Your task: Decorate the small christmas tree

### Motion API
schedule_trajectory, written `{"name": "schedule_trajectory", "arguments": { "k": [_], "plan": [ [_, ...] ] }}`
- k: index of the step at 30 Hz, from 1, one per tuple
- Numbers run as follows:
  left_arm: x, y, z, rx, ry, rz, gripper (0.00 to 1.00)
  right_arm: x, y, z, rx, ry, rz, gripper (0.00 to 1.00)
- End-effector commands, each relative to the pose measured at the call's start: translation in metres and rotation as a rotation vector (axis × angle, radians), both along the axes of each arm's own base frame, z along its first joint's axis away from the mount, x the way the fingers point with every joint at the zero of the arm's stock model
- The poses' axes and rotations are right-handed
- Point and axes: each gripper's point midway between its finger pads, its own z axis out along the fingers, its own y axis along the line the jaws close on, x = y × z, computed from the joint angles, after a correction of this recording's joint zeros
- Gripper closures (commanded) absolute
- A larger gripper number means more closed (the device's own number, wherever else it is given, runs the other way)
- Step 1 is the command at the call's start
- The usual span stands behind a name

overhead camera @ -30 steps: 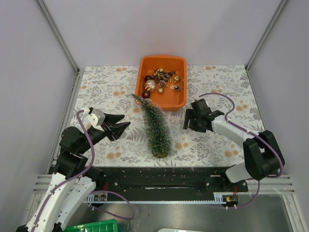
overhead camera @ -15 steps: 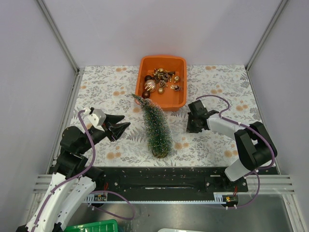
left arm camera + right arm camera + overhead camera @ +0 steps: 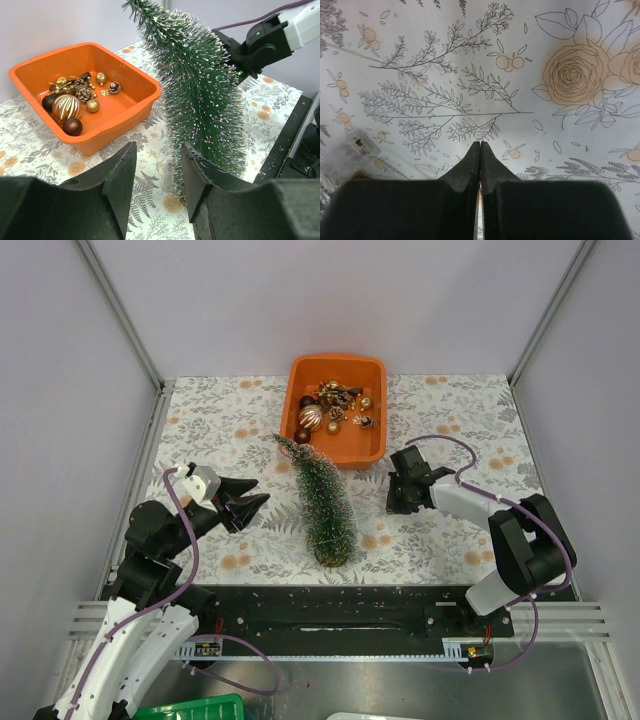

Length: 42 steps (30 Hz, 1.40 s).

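Note:
The small christmas tree (image 3: pixel 325 505) stands on its brown base mid-table, dark green with white tips, leaning a little toward the orange tray (image 3: pixel 338 362). In the left wrist view the tree (image 3: pixel 200 85) rises just ahead of my left gripper (image 3: pixel 159 150), whose jaws stand apart with nothing held between them. That left gripper (image 3: pixel 255 505) sits left of the tree. My right gripper (image 3: pixel 393 502) is right of the tree, pointing down at the cloth. The right gripper (image 3: pixel 480 150) is shut with nothing held.
The tray (image 3: pixel 125 117) holds several ornaments (image 3: pixel 330 410): brown and gold balls, pinecones, small gold pieces. A small clear plastic piece (image 3: pixel 350 150) lies on the cloth by the tree's base. White walls ring the table, and a black rail runs along the near edge.
The right gripper has closed from open to shut, empty, and its arm has drawn in slightly toward the table. The left arm and the tree have not moved.

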Motion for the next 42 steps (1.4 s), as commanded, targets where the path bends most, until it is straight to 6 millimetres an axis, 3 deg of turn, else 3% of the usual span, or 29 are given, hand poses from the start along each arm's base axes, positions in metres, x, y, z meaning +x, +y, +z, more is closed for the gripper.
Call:
{"name": "schedule_trajectory", "arguments": {
  "k": [1,5,10,12,16,21,27,33,37,42],
  "plan": [
    [-0.001,0.005,0.024,-0.018,-0.073,0.022,0.55,0.016,-0.002,0.063,0.025,-0.148,0.004,1.00],
    [-0.002,0.006,0.024,-0.006,-0.075,0.026,0.55,0.003,-0.029,0.119,-0.020,-0.278,-0.035,1.00],
    [-0.006,0.005,0.022,-0.018,-0.062,0.009,0.55,-0.030,-0.081,0.162,-0.150,-0.361,-0.142,1.00],
    [-0.008,0.003,0.022,-0.028,-0.058,-0.001,0.55,-0.042,-0.098,0.189,-0.156,-0.430,-0.197,1.00],
    [-0.011,0.001,0.024,-0.034,-0.054,-0.019,0.55,-0.068,-0.111,0.243,-0.083,-0.546,-0.221,1.00],
    [-0.011,0.000,0.025,-0.040,-0.054,-0.029,0.55,-0.117,-0.087,0.284,0.136,-0.605,-0.043,1.00],
    [-0.012,-0.002,0.027,-0.050,-0.050,-0.045,0.55,-0.181,-0.071,0.313,0.322,-0.648,0.155,1.00],
    [-0.017,-0.007,0.035,-0.069,-0.048,-0.086,0.57,-0.245,-0.027,0.349,0.599,-0.713,0.539,1.00],
    [-0.020,-0.005,0.037,-0.070,-0.061,-0.088,0.58,-0.240,-0.009,0.351,0.636,-0.684,0.645,1.00],
    [-0.024,-0.005,0.040,-0.069,-0.071,-0.101,0.58,-0.220,0.009,0.374,0.649,-0.729,0.759,1.00]
  ]
}}
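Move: The right hand, shut at the table on the light wire, has the tree's middle roughly 15 cm to its left, 8 cm back and 15 cm up. A clear plastic box lies about 9 cm left and 4 cm back, and the orange bin's middle about 14 cm left and 25 cm ahead. From the left hand, the tree's middle is some 10 cm right, 2 cm ahead and 12 cm lower. The light wire, already pinched in the right hand's shut fingers, is lifted nearly 35 cm off the table in one quick sweep. The hand climbs, veering right from the tree at first, then goes back some 23 cm past the tree's right side and eases left again, its fingers tilting up from near-vertical and swinging left. ##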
